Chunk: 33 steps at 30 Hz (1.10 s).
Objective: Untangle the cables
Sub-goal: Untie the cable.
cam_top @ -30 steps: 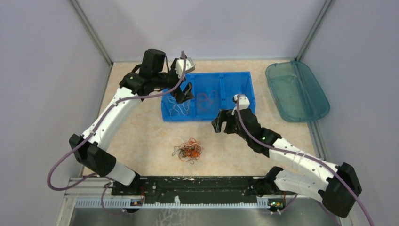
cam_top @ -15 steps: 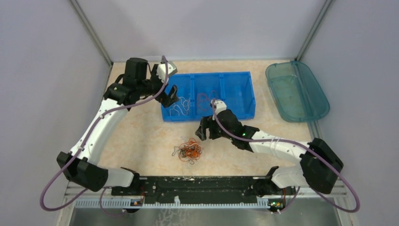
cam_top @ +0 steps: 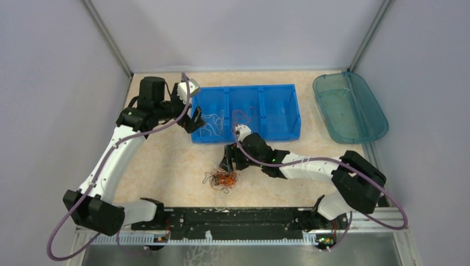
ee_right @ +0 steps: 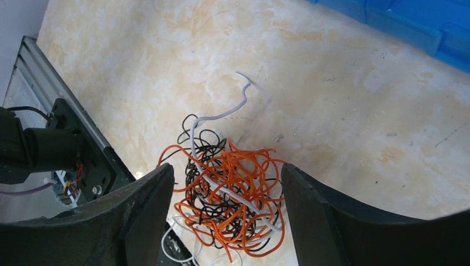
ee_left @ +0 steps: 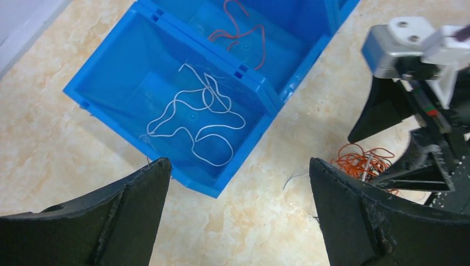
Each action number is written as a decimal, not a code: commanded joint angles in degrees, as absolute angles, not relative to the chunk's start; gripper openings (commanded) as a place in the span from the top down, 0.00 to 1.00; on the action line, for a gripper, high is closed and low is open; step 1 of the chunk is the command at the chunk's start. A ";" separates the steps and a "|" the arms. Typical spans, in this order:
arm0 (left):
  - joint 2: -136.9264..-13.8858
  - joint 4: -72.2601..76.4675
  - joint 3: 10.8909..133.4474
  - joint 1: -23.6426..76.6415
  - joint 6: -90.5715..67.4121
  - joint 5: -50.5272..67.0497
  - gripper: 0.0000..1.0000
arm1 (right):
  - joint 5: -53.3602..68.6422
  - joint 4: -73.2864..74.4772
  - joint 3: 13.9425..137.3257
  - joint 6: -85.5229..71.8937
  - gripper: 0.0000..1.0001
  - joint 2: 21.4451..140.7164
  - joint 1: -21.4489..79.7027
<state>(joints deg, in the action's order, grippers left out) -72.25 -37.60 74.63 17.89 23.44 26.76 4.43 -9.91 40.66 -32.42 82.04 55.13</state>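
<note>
A tangled ball of thin orange, black and white cables lies on the table in front of the blue bin; the right wrist view shows it between my right fingers. My right gripper is open and empty, just above and behind the tangle. My left gripper is open and empty at the bin's left end. The blue bin holds white cables in its left compartment and a red-orange cable in the middle one. The tangle's edge also shows in the left wrist view.
A teal translucent tray stands at the back right. A black rail with the arm bases runs along the near edge. Grey walls close in the left, back and right sides.
My right gripper has moved left and toward the front, from beside the bin to just above the tangle. My left gripper has drawn back leftward from high above the bin's left compartment.
</note>
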 commanded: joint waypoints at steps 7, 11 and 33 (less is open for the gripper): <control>-65.44 -37.02 67.16 17.93 32.69 37.86 0.00 | 5.77 -16.87 41.17 -34.94 0.34 84.84 56.30; -64.25 -38.68 63.82 17.93 37.35 38.67 0.00 | 6.07 -17.23 40.95 -35.43 0.37 86.24 56.72; -58.78 -45.98 49.11 19.29 54.08 42.89 0.00 | 3.98 -12.61 39.13 -33.91 0.49 79.72 57.04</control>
<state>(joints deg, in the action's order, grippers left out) -60.27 -44.49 51.55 18.46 50.19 40.38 3.95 -11.99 39.07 -34.98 82.06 56.27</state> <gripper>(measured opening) 0.998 0.522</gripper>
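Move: For the right hand, close above the tangle, its middle lies about 2 cm back, 2 cm left and 6 cm below. The loose white end sticks out some 5 cm ahead and 4 cm left of that middle. From the left hand, the tangle is roughly 14 cm back, 9 cm right and 22 cm down, while the box's left compartment with the white cable lies about 12 cm ahead, 3 cm right and 21 cm below. Back and down comes the open left hand, first almost level, then sinking steadily, about 10 cm each way, swinging some 25 degrees clockwise as it leaves the blue box for the tangle. The right hand dips about 2 cm over the tangle, easing slightly left, then rises most of the way back, its fingers narrowing partway around the white cable's line; whether they touch it can't be seen. ##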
